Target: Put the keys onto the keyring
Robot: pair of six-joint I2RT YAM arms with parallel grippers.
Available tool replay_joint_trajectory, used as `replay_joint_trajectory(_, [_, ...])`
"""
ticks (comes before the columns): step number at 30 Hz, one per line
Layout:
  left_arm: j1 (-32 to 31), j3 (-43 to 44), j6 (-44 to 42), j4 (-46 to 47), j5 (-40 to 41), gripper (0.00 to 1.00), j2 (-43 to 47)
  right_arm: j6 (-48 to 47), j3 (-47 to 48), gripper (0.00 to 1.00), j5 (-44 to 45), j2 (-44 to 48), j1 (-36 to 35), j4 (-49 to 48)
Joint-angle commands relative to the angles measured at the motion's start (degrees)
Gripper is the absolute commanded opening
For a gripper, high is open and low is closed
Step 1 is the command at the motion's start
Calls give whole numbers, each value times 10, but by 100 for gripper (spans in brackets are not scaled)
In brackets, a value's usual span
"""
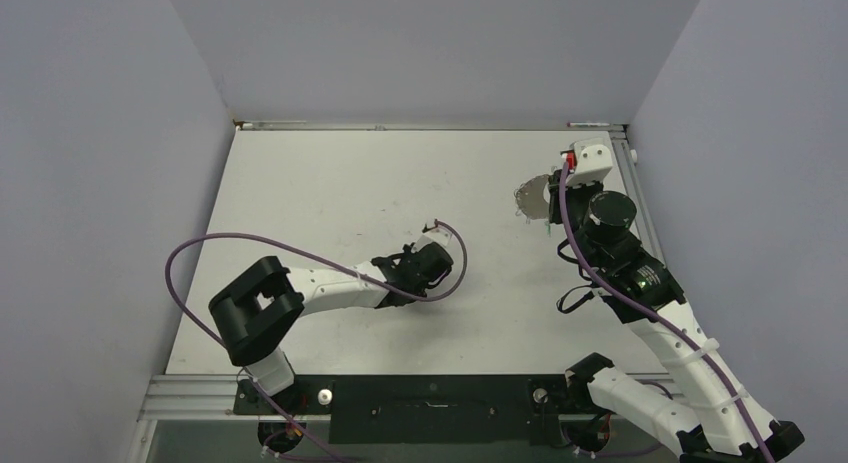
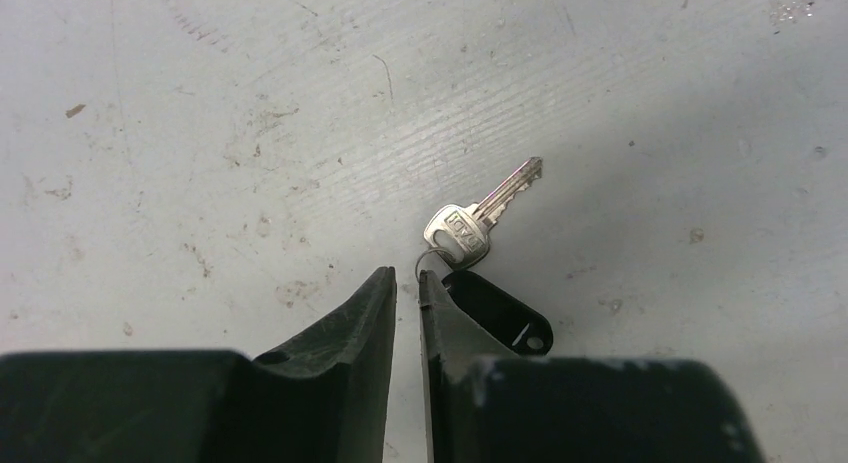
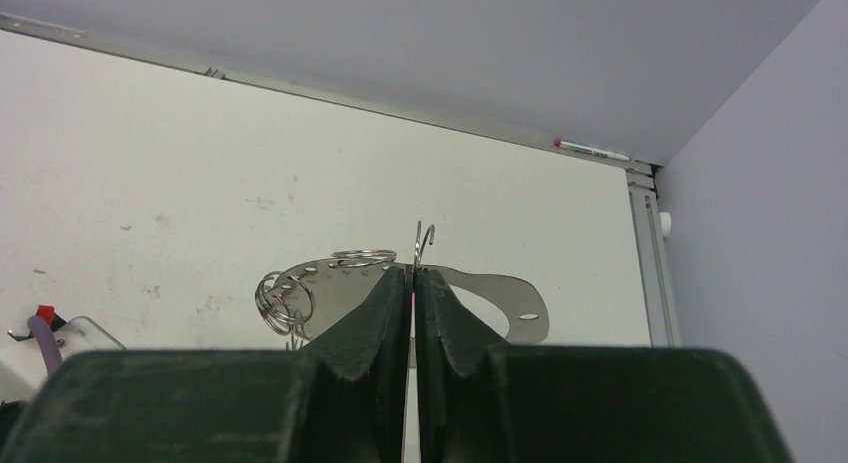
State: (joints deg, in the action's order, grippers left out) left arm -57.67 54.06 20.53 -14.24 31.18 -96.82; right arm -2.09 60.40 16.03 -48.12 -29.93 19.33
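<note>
A small silver key (image 2: 482,211) lies flat on the table, joined by a small wire ring to a black plastic tag (image 2: 502,313). My left gripper (image 2: 406,280) is low over the table just left of that ring, its jaws almost shut with only bare table in the narrow gap. In the top view the left gripper (image 1: 413,258) hides the key. My right gripper (image 3: 412,272) is shut on the keyring (image 3: 330,283), a thin silver piece with small split rings strung on it and a wire end sticking up. The right gripper (image 1: 553,198) holds the keyring (image 1: 528,195) above the table's far right.
The table (image 1: 350,183) is walled on the left, back and right. A pen (image 3: 590,149) lies along the back edge near the right corner. The left arm's purple cable (image 1: 190,253) loops out over the table's left side.
</note>
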Motion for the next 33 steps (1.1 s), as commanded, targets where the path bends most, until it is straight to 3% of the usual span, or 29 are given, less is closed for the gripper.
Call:
replay_joint_trajectory(1, [-22,28,1,-40,61,12,24,11,6,5,-10,-2,0,-44])
replay_joint_trajectory(5, [-41,49,8,-84,109,11,9,11,7,5,-11,-4,0,-44])
replay_joint_trajectory(7, [-40,46,22,-82,95,17,9,11,8,5,-12,-7,0,-44])
replay_joint_trajectory(12, [-12,-3,64,7,-22,46,37,13,4,5,-14,-9,-1,-44])
replay_joint_trajectory(18, [59,-62,130,86,-135,57,89,12,0,5,-14,-8,-3,-44])
replay_joint_trajectory(22, [63,-78,132,102,-128,62,121,12,0,5,-13,-11,-4,-45])
replay_joint_trajectory(26, [74,-109,178,163,-204,68,129,14,-2,5,-16,-14,-5,-49])
replay_joint_trajectory(33, [90,-140,242,190,-201,65,128,20,-6,5,-17,-15,-6,-50])
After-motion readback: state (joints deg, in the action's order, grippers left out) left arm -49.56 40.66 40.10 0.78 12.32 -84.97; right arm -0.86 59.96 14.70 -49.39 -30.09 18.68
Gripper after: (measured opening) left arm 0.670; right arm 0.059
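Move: Just under the left fingertips lie the keys, flat on the table: the black fob about 1 cm back and 2 cm to the hand's right, the silver key about 3 cm ahead and 3 cm right, both some 2 cm lower than the hand. For the right hand, which already holds the keyring, the fob lies roughly 20 cm to the left, 3 cm back and 33 cm below. Hovering over the keys, the left hand spreads its nearly shut fingers to about two thirds open and rolls some 30 degrees, left side dipping. It bobs up about 2 cm, sinks back while swinging a little left, then rises again and drifts right, ending about 1.5 cm higher than it began, with the fob below and between the fingertips. ##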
